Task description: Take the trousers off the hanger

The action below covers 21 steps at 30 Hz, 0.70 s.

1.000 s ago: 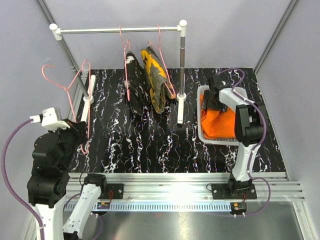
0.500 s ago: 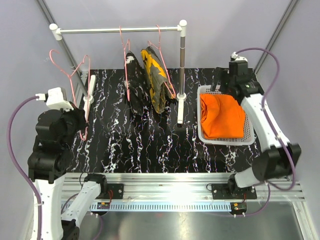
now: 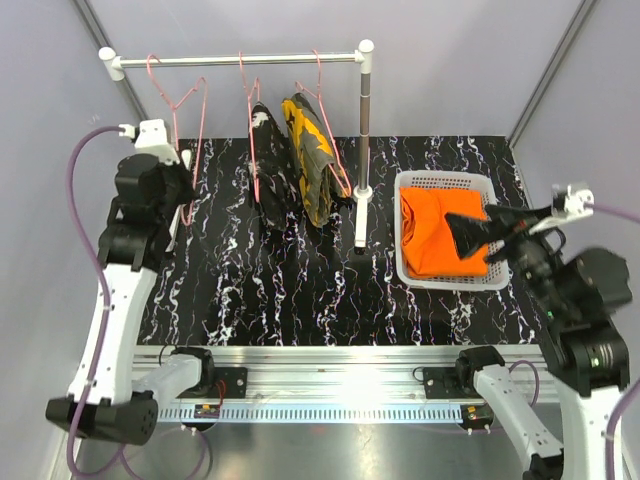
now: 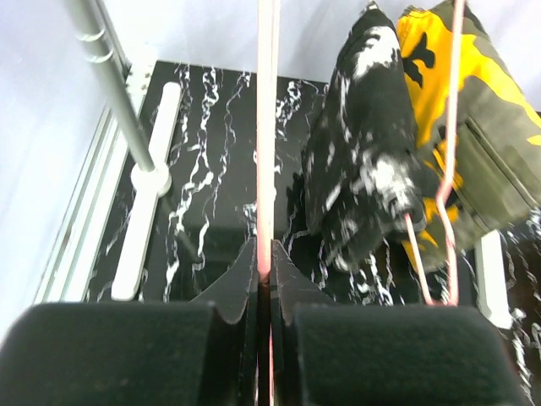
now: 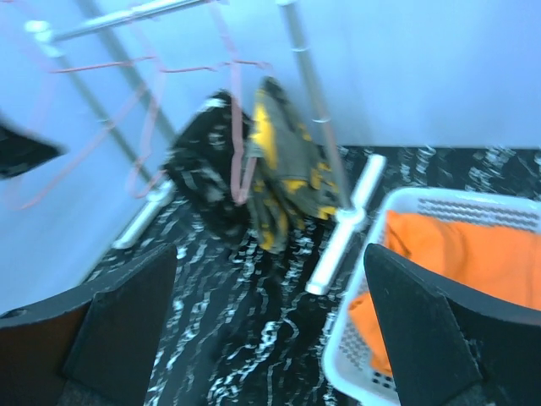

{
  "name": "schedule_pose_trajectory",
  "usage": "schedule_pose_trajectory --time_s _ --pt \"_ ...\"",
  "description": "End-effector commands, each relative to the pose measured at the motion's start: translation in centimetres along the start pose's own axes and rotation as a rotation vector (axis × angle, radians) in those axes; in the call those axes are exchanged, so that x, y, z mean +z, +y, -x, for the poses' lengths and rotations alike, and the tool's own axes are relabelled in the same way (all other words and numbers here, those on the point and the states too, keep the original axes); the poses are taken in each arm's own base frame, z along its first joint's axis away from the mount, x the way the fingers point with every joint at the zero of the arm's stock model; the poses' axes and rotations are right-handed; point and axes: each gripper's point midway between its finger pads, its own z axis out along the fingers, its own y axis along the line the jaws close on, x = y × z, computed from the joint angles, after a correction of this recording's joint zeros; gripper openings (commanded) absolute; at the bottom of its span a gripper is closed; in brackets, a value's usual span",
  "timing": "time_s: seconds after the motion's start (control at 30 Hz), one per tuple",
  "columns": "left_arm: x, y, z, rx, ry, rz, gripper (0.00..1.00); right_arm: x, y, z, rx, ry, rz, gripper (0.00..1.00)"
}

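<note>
An empty pink hanger (image 3: 192, 115) has its hook at the left end of the rail (image 3: 235, 60). My left gripper (image 3: 183, 188) is shut on its lower wire (image 4: 267, 127), which runs up between the left gripper's (image 4: 265, 262) jaws. The black speckled trousers (image 3: 270, 185) (image 4: 363, 161) and the camouflage trousers (image 3: 315, 160) (image 4: 486, 135) hang on two pink hangers mid-rail. The orange trousers (image 3: 440, 230) (image 5: 473, 254) lie in the white basket (image 3: 405, 262). My right gripper (image 3: 465, 235) (image 5: 270, 296) hovers above the basket's near right side, open, with nothing between its fingers.
The rack's right post (image 3: 366, 110) and its white foot bar (image 3: 360, 215) stand between the hanging trousers and the basket. The left post (image 4: 114, 89) and its foot bar (image 4: 148, 194) are beside my left gripper. Grey walls enclose the black marbled table (image 3: 300, 290).
My left arm has carried the empty hanger back, bringing its hook to the rail. My right arm has risen from the basket, its jaws spread wide.
</note>
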Motion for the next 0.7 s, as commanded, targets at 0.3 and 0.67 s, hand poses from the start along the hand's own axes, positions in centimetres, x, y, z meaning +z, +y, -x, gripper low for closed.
schedule_pose_trajectory --time_s 0.3,0.67 --pt "9.4 0.9 6.1 0.014 -0.091 0.007 0.00 -3.4 6.0 -5.5 0.134 0.143 0.364 0.99" --pt "11.5 2.1 2.1 -0.044 0.050 0.038 0.14 -4.0 6.0 -4.8 0.094 0.131 0.354 0.99"
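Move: The left gripper holds the empty hanger; the free stretch of rail meant for its hook lies about 13 cm ahead, 4 cm left and some 18 cm above it. The rail's left post is about 12 cm ahead and 9 cm left; the black-and-white trousers hang about 14 cm ahead and 17 cm right, a little lower. From the right hand, that stretch lies roughly 25 cm ahead, 55 cm left and 12 cm higher. Bring the left gripper forward about 12 cm towards the rail, still pinching the empty hanger, easing slightly left, then sink about 3 cm at the end with a slight downward tip to set the hook over the bar. Meanwhile draw the open, empty right gripper back, then left and down, some 5 cm each way, turning it about 20 degrees counter-clockwise. ##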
